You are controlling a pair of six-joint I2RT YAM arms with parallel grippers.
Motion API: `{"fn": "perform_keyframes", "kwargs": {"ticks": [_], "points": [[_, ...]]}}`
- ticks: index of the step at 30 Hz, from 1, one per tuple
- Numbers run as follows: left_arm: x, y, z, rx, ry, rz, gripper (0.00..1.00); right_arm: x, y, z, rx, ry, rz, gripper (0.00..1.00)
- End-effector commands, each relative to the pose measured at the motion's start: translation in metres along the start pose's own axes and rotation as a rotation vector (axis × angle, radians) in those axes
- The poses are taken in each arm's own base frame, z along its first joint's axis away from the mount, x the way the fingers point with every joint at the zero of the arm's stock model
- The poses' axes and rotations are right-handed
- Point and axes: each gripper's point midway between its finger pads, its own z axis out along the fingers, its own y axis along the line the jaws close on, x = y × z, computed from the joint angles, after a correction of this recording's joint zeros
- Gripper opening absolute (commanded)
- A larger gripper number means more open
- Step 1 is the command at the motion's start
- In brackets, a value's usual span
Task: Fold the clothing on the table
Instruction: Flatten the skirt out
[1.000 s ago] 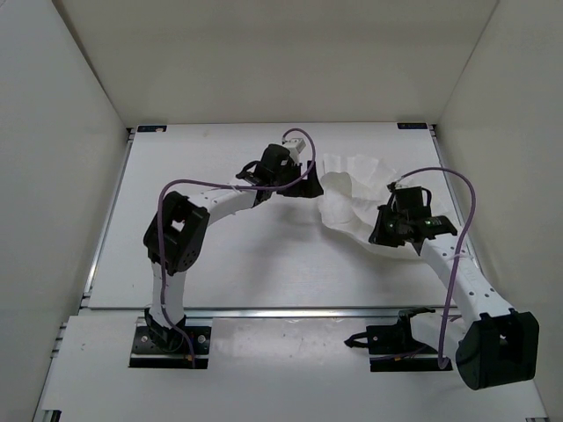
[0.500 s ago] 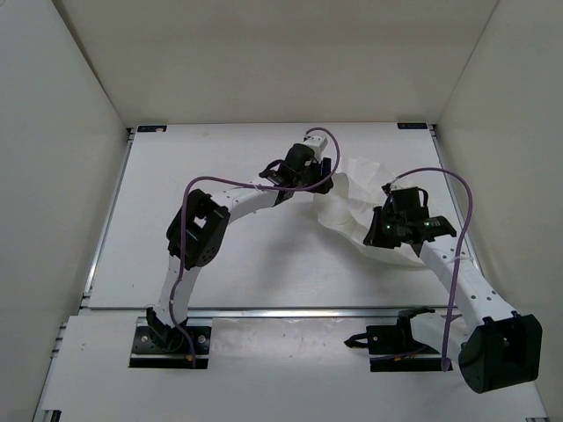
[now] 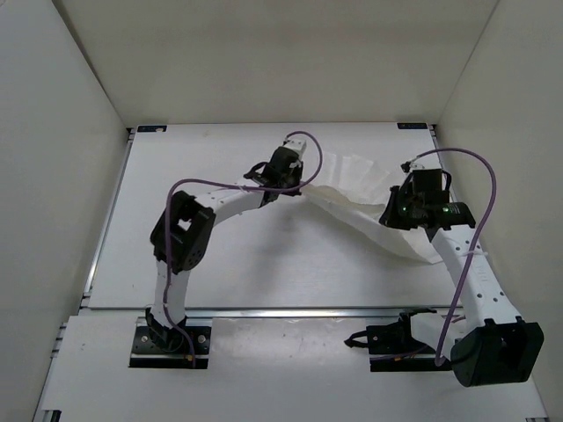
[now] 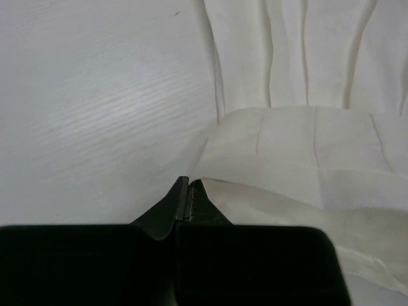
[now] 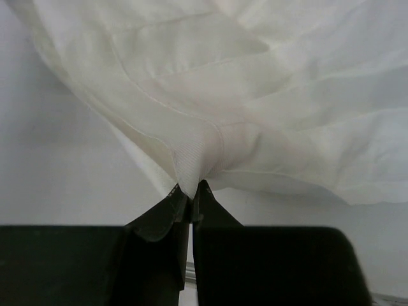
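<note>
The clothing [image 3: 369, 180], thin wrinkled white fabric, lies stretched across the right half of the white table [image 3: 202, 255] between both grippers. My left gripper [image 3: 302, 185] is shut on the garment's left edge. In the left wrist view its tips [image 4: 189, 182] meet on a stitched corner, and the clothing [image 4: 306, 153] spreads away to the right over the table [image 4: 95, 95]. My right gripper [image 3: 393, 214] is shut on a bunched fold at the right side. In the right wrist view its tips [image 5: 191, 188] pinch the hanging clothing [image 5: 255, 95] above the table [image 5: 51, 166].
White enclosure walls stand close on the left, far and right sides. A metal rail [image 3: 264, 310] runs along the table's near edge, with black brackets [image 3: 151, 128] at the far corners. Purple cables [image 3: 475, 167] loop above both arms.
My left gripper has shut on the garment's edge and drawn back to the left. The right gripper has moved right and farther away, pulling the crumpled cloth out into a long band.
</note>
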Motion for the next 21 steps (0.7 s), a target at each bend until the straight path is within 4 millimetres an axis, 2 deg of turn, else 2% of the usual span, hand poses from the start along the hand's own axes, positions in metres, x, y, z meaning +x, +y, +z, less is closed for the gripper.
{"fn": "perform_keyframes", "kwargs": {"ticks": [1,3,4,5,6,7,9,10,12,13,14,16,18,20,21], "points": [[-0.048,0.048,-0.074,-0.12,-0.131,-0.034,0.0,-0.037,-0.001,-0.01,0.016,-0.095,-0.049,0.0],[-0.067,0.077,-0.118,-0.153,-0.198,-0.095,0.0,-0.055,-0.001,-0.017,0.011,-0.128,-0.05,0.0],[-0.059,0.085,-0.127,-0.167,-0.195,-0.099,0.0,-0.062,-0.002,-0.019,0.014,-0.145,-0.052,0.0],[-0.064,0.1,-0.149,-0.192,-0.229,-0.103,0.0,-0.067,0.001,-0.02,0.007,-0.152,-0.061,0.0],[-0.079,0.105,-0.174,-0.201,-0.288,-0.1,0.0,-0.076,0.003,-0.024,0.004,-0.175,-0.062,0.0],[-0.073,0.112,-0.182,-0.219,-0.28,-0.098,0.0,-0.08,0.006,-0.024,-0.006,-0.185,-0.068,0.0],[-0.083,0.119,-0.214,-0.229,-0.309,-0.106,0.0,-0.086,0.016,-0.024,-0.049,-0.198,-0.085,0.0],[-0.081,0.121,-0.226,-0.222,-0.302,-0.105,0.0,-0.086,0.018,-0.02,-0.06,-0.188,-0.083,0.0],[-0.062,0.117,-0.236,-0.214,-0.265,-0.096,0.0,-0.074,0.034,-0.009,-0.128,-0.151,-0.086,0.0],[-0.058,0.112,-0.244,-0.197,-0.263,-0.092,0.0,-0.065,0.035,0.001,-0.131,-0.136,-0.088,0.0],[-0.043,0.112,-0.245,-0.197,-0.231,-0.091,0.0,-0.059,0.043,0.007,-0.147,-0.133,-0.109,0.0],[-0.02,0.112,-0.247,-0.186,-0.187,-0.101,0.0,-0.033,0.046,0.028,-0.163,-0.064,-0.112,0.0],[0.005,0.119,-0.242,-0.186,-0.137,-0.113,0.0,-0.023,0.052,0.039,-0.204,-0.029,-0.102,0.0],[0.007,0.126,-0.236,-0.189,-0.116,-0.118,0.0,-0.03,0.056,0.05,-0.223,-0.018,-0.097,0.0],[0.0,0.129,-0.231,-0.195,-0.116,-0.115,0.0,-0.044,0.06,0.049,-0.229,-0.041,-0.114,0.0]]}}
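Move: The skirt, already pinched by both hands, has its middle about 18 cm to the left hand's right and 3 cm back, at table height. That same middle is some 12 cm ahead of the right hand, 5 cm to its left and 8 cm below. Open table to be covered lies about 18 cm left and 13 cm back of the left hand. The table's metal rail runs roughly 19 cm straight back of the right hand, 8 cm below. The skirt's near edge stays pinched in both shut grippers as the left hand sweeps it up about 20 cm, left and back over the open table, then starts lowering. The right hand follows, rising forward first, then swinging left and sinking to its starting height, turning about 15 degrees counter-clockwise. ##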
